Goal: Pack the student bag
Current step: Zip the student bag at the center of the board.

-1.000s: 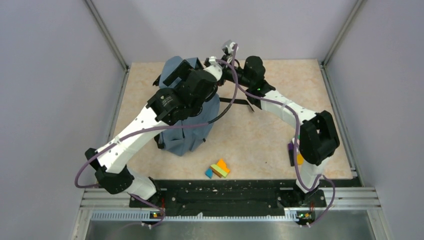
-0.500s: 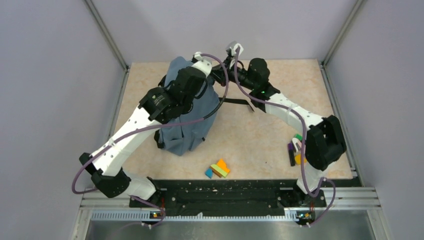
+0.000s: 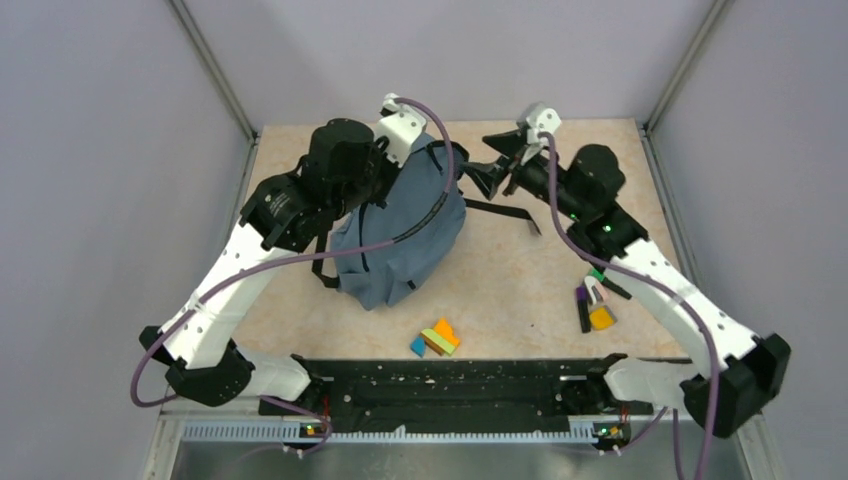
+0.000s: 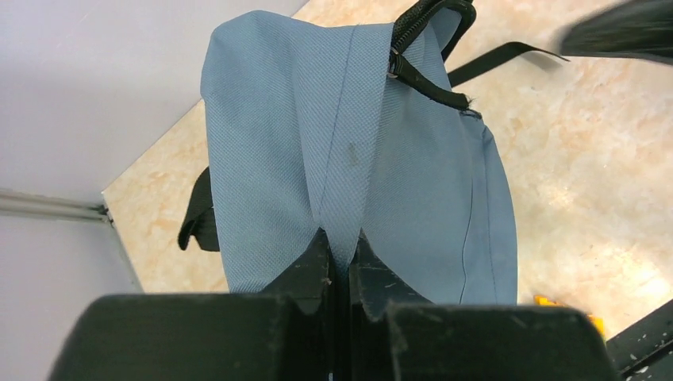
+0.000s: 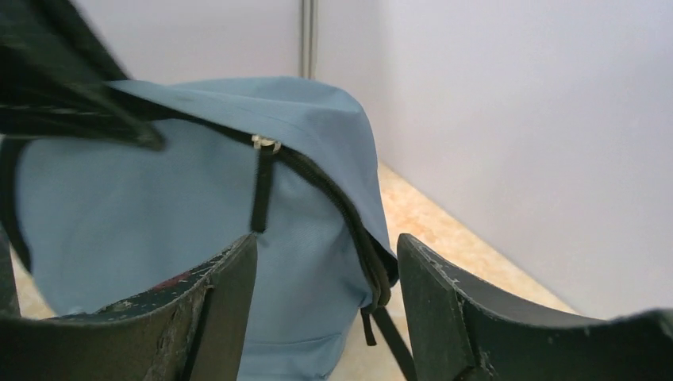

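The student bag (image 3: 400,235), slate-blue fabric with black straps, stands at the back left of the table. My left gripper (image 3: 415,152) is at its far top edge. In the left wrist view that gripper (image 4: 341,246) is shut on a pinched fold of the bag (image 4: 413,175), and the black zipper (image 4: 413,32) runs along the far end. My right gripper (image 3: 487,160) hangs just right of the bag's top, apart from it. In the right wrist view it (image 5: 325,242) is open with nothing in it, facing the bag (image 5: 198,198) and its zipper pull (image 5: 260,186).
A black strap (image 3: 500,208) trails on the table right of the bag. Small orange, green and blue flat pieces (image 3: 436,338) lie near the front edge. Purple, yellow and green items (image 3: 592,305) lie at the right, under my right arm. Grey walls enclose the table.
My left gripper shut on the bag's fabric and turned, the bag's top leaning right. My right gripper opened, let go and drew back to the right.
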{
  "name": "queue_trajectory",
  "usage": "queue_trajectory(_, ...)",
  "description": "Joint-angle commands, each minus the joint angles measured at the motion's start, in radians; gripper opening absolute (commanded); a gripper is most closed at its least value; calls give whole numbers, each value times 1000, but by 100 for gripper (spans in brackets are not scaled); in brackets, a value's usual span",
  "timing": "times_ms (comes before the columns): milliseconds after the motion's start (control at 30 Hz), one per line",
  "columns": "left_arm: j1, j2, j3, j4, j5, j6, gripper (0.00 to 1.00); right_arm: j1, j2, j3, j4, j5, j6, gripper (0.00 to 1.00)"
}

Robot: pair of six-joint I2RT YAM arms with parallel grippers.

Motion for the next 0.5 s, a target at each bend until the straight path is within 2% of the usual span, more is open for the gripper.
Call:
queue_trajectory(0,81,-101,46,347,69,-12,0,-4,-148,-57,-74,5,-48,64)
queue_trajectory(100,112,-120,0,365,102,-28,0,0,-212,-139,5,-128,-95,65)
queue_trajectory(200,114,-157,-96,412,115,-26,0,20,-209,-175,74,-171,-121,66)
queue_trajectory(333,114,-222,-220,484,133,-37,0,41,-100,-111,103,-179,-95,65)
queue_trajectory(467,114,-270,-303,509,143,-40,0,79,40,10,62,-151,-51,57)
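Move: The zip pull hangs from its slider about 6 cm to the right hand's left, level with it fore and aft and some 3 cm above. The zip's far end lies roughly 4 cm ahead and 2 cm left of that hand, slightly below. The seam in the left fingers is about 12 cm left, 5 cm back and 5 cm higher. From the left hand the zip pull lies some 6 cm ahead, 6 cm right and 3 cm down. Backing away with open, empty fingers, the right hand draws back about 6 cm, rising slightly and edging right, then reverses: it swings left some 4 cm, sinks about 5 cm and comes a little forward again beside the bag's panel, turning 10 degrees counter-clockwise. The left hand keeps its pinch on the seam and carries it about 2 cm left, rolling its left side down some 10 degrees. ##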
